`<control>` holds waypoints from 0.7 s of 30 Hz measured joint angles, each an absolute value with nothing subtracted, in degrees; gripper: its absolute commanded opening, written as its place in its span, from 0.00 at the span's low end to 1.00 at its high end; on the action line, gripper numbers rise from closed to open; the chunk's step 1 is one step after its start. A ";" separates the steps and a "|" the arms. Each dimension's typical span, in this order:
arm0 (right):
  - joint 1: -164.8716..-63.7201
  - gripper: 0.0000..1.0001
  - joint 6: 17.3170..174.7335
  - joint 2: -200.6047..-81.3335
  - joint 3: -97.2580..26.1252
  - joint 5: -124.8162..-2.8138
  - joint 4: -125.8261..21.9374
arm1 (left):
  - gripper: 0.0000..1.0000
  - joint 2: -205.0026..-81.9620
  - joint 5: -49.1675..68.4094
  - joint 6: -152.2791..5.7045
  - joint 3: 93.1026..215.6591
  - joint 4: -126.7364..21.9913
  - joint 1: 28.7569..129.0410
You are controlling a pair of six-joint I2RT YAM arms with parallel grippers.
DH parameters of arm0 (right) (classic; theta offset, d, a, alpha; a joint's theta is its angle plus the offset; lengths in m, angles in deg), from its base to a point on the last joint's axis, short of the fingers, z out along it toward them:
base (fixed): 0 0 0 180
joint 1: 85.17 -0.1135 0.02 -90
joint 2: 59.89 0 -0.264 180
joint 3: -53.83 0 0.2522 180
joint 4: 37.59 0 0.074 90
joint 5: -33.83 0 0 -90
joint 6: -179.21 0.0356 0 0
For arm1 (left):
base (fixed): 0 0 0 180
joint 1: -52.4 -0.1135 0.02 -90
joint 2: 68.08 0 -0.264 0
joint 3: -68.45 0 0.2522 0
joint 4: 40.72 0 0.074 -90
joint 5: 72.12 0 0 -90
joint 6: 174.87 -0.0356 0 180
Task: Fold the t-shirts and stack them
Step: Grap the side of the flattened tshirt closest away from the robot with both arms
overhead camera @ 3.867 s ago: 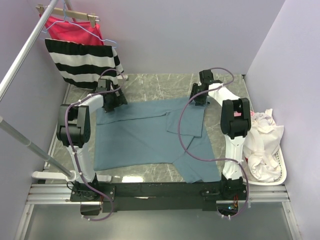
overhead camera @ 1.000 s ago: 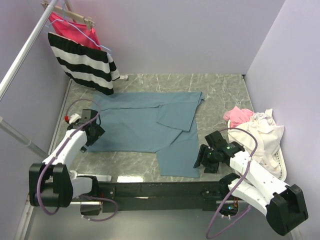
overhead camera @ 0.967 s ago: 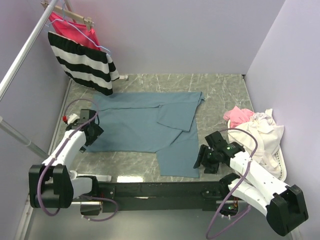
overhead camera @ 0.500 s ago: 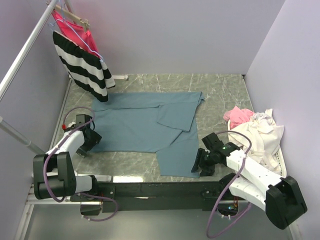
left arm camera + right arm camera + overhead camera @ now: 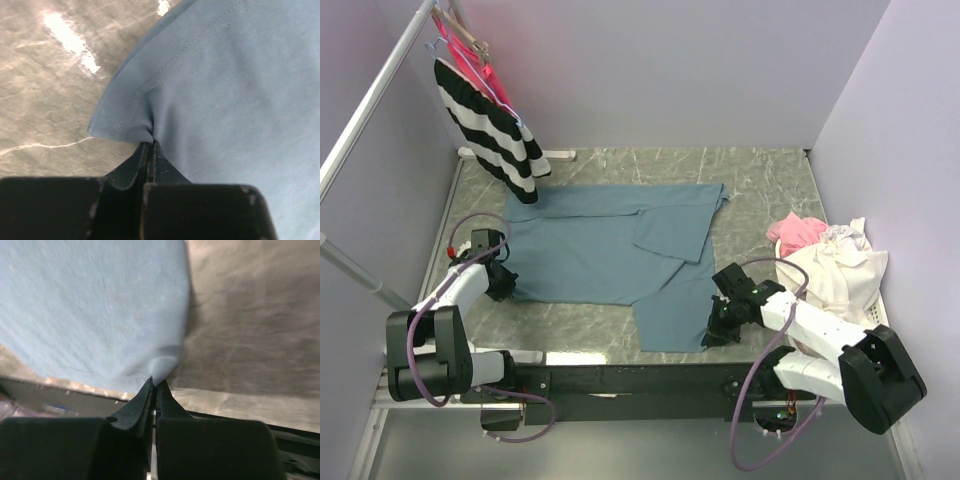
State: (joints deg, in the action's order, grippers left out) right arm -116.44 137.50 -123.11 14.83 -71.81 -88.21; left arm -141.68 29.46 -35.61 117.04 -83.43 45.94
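Note:
A large slate-blue t-shirt point(image 5: 610, 250) lies spread on the marble table, with a flap folded over near its right side. My left gripper point(image 5: 503, 283) is shut on the shirt's near left hem corner point(image 5: 125, 125). My right gripper point(image 5: 712, 333) is shut on the shirt's near right corner point(image 5: 165, 362), by the table's front edge. Both pinch the cloth low at the table surface.
A white basket point(image 5: 880, 330) with pink and white clothes point(image 5: 830, 265) stands at the right. A black-and-white striped garment point(image 5: 490, 135) and a red-pink one point(image 5: 485, 75) hang from a rack at the back left. The black front rail point(image 5: 630, 380) runs along the near edge.
Both arms came from the shirt's far side to its near corners and shut on the cloth. The hanging garments have swung to the left.

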 measured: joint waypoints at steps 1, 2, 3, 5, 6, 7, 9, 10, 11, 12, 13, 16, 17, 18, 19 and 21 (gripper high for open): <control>-116.44 0.00 137.50 -122.58 14.59 -70.48 -88.54 | 0.01 -141.68 29.04 -35.61 117.04 -83.23 45.96; -116.46 0.00 137.55 -121.84 14.24 -69.21 -89.19 | 0.01 -141.64 28.69 -35.63 117.04 -83.14 45.96; -116.48 0.00 137.63 -120.46 13.68 -67.42 -90.55 | 0.01 -141.57 28.06 -35.66 117.04 -83.03 45.96; -116.48 0.00 138.03 -116.64 11.60 -63.59 -94.20 | 0.01 -141.26 26.55 -35.66 116.80 -82.81 46.14; -116.50 0.00 138.29 -114.63 10.13 -61.82 -96.04 | 0.01 -140.96 25.56 -35.66 116.56 -82.75 46.33; -116.48 0.00 138.81 -112.68 8.54 -60.05 -97.81 | 0.01 -140.63 24.71 -35.66 116.36 -82.77 46.60; -116.50 0.00 139.58 -109.14 5.98 -57.74 -100.39 | 0.01 -140.04 23.10 -35.63 116.12 -83.03 47.41; -116.52 0.00 140.13 -107.33 5.04 -56.86 -101.59 | 0.01 -139.82 22.50 -35.63 116.12 -83.03 47.91; -116.52 0.00 140.65 -105.43 4.52 -56.36 -102.72 | 0.01 -139.45 21.76 -35.63 116.12 -83.03 48.56; -116.52 0.00 141.11 -103.68 4.41 -55.99 -103.90 | 0.01 -139.10 21.35 -35.61 116.12 -83.10 49.04; -116.54 0.00 141.57 -102.50 4.43 -55.92 -105.15 | 0.01 -138.75 20.89 -35.61 116.12 -83.14 49.57; -117.31 0.00 143.93 -97.97 4.58 -56.25 -109.91 | 0.01 -137.57 20.04 -35.52 116.12 -83.45 50.97; -117.83 0.00 144.85 -96.20 4.67 -56.62 -111.27 | 0.01 -137.16 19.60 -35.48 116.12 -83.60 51.38; -118.27 0.00 145.57 -94.65 4.82 -56.99 -112.28 | 0.01 -136.87 19.47 -35.44 116.12 -83.73 51.86; -118.62 0.00 146.22 -92.73 4.89 -57.65 -113.50 | 0.01 -136.52 19.31 -35.42 116.12 -83.93 52.43; -118.97 0.00 146.88 -89.67 4.95 -58.74 -115.34 | 0.01 -135.89 19.16 -35.15 116.12 -84.30 53.55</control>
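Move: The left gripper already pinches the t-shirt's near left corner; the shirt's far left corner lies about 25 cm ahead, level sideways. The right gripper already holds the near right corner of the part jutting towards the robot; from it the shirt's far right corner is some 39 cm ahead and 4 cm right, the folded-in sleeve 29 cm ahead and 6 cm left, and the laundry basket 15 cm ahead and 33 cm right. Keep both pinches shut on the cloth. Raise the right gripper briskly some 9 cm off the table, first going forward a little, then drawing back to about its starting reach while easing 4 cm to the right and tipping its fingertips forward. Meanwhile carry the left corner about 6 cm right over the near edge of the shirt, rising slightly and turning a little clockwise. ##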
